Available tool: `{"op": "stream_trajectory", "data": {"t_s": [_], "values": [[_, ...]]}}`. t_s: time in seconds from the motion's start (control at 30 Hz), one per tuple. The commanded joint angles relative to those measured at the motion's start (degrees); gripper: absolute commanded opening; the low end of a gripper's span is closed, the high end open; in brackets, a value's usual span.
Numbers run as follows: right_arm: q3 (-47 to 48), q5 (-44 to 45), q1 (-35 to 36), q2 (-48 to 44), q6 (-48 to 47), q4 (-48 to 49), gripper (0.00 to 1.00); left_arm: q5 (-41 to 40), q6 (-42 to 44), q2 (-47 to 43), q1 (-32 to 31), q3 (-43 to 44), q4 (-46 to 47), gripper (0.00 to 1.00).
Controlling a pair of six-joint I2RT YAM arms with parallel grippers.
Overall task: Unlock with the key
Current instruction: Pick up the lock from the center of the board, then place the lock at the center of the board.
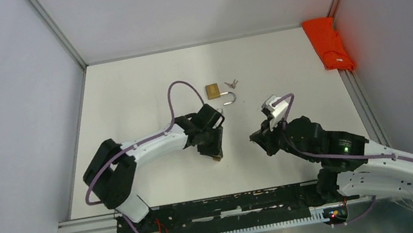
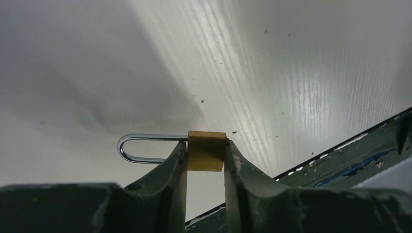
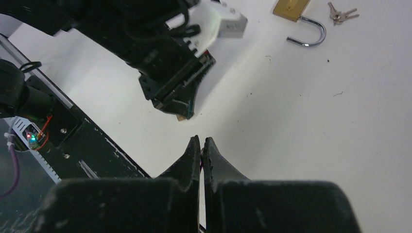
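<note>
My left gripper (image 2: 206, 144) is shut on the brass body of a small padlock (image 2: 207, 156); its steel shackle (image 2: 127, 145) sticks out to the left, just above the white table. From above, this gripper (image 1: 216, 153) hangs near the table's front middle. A second brass padlock (image 1: 212, 91) lies farther back with its shackle (image 3: 311, 36) swung open, and a bunch of keys (image 1: 231, 84) rests right beside it. My right gripper (image 3: 201, 141) is shut, hovering right of the left one, its tip (image 1: 256, 138) well short of the keys (image 3: 342, 14).
A red cloth (image 1: 328, 42) lies at the back right corner against the wall frame. A black rail (image 1: 219, 206) runs along the table's near edge below both grippers. Grey walls close in the left, back and right sides.
</note>
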Motion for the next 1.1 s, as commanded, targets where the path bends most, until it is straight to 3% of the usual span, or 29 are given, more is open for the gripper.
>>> {"op": "stream_trajectory", "data": {"t_s": [0.0, 0.2, 0.57, 0.77, 0.93, 1.07], "values": [[2.69, 1.29, 0.04, -1.58, -1.14, -0.08, 0.00, 10.01, 6.72, 3.10, 0.02, 4.05, -2.00, 0.06], [2.51, 1.77, 0.04, -2.69, -1.33, -0.09, 0.00, 26.33, 6.54, 5.03, 2.11, 5.16, 1.05, 0.07], [1.45, 1.22, -0.01, -4.42, -1.63, 1.20, 0.00, 37.94, 10.73, 9.85, 4.04, 14.62, -7.86, 0.07], [1.46, 2.27, 0.04, -5.75, -1.69, 0.33, 0.00, 46.33, 10.72, 11.23, 5.59, 14.07, -7.91, 0.07], [1.40, 2.09, 0.03, -5.67, -1.49, 0.79, 0.00, 45.67, 12.16, 13.08, 5.61, 14.87, -9.50, 0.07], [2.01, 2.12, 0.04, -5.75, -1.60, 0.44, 0.00, 40.14, 12.05, 13.13, 5.65, 15.45, -9.33, 0.08]]}}
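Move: The small key that I am taking the lock towards, in my right fingers, is about 11 cm right of my left hand, some 2 cm farther back and roughly 16 cm higher. The big brass lock lies on the table about 24 cm ahead of my left hand and 3 cm right, with the loose keys 26 cm ahead and 9 cm right, both some 4 cm below. From my right hand, the key is right at the fingertips. My left hand keeps its pinch on the small lock, already clear of the table. It first draws back and right just above the board, then rises while still going right, and sinks a little at the end: about 5 cm right and 4 cm each back and up. My wrist turns some 40 degrees, swinging the fingers back and rightward. My right hand, still shut on the key, eases up about 2 cm. ##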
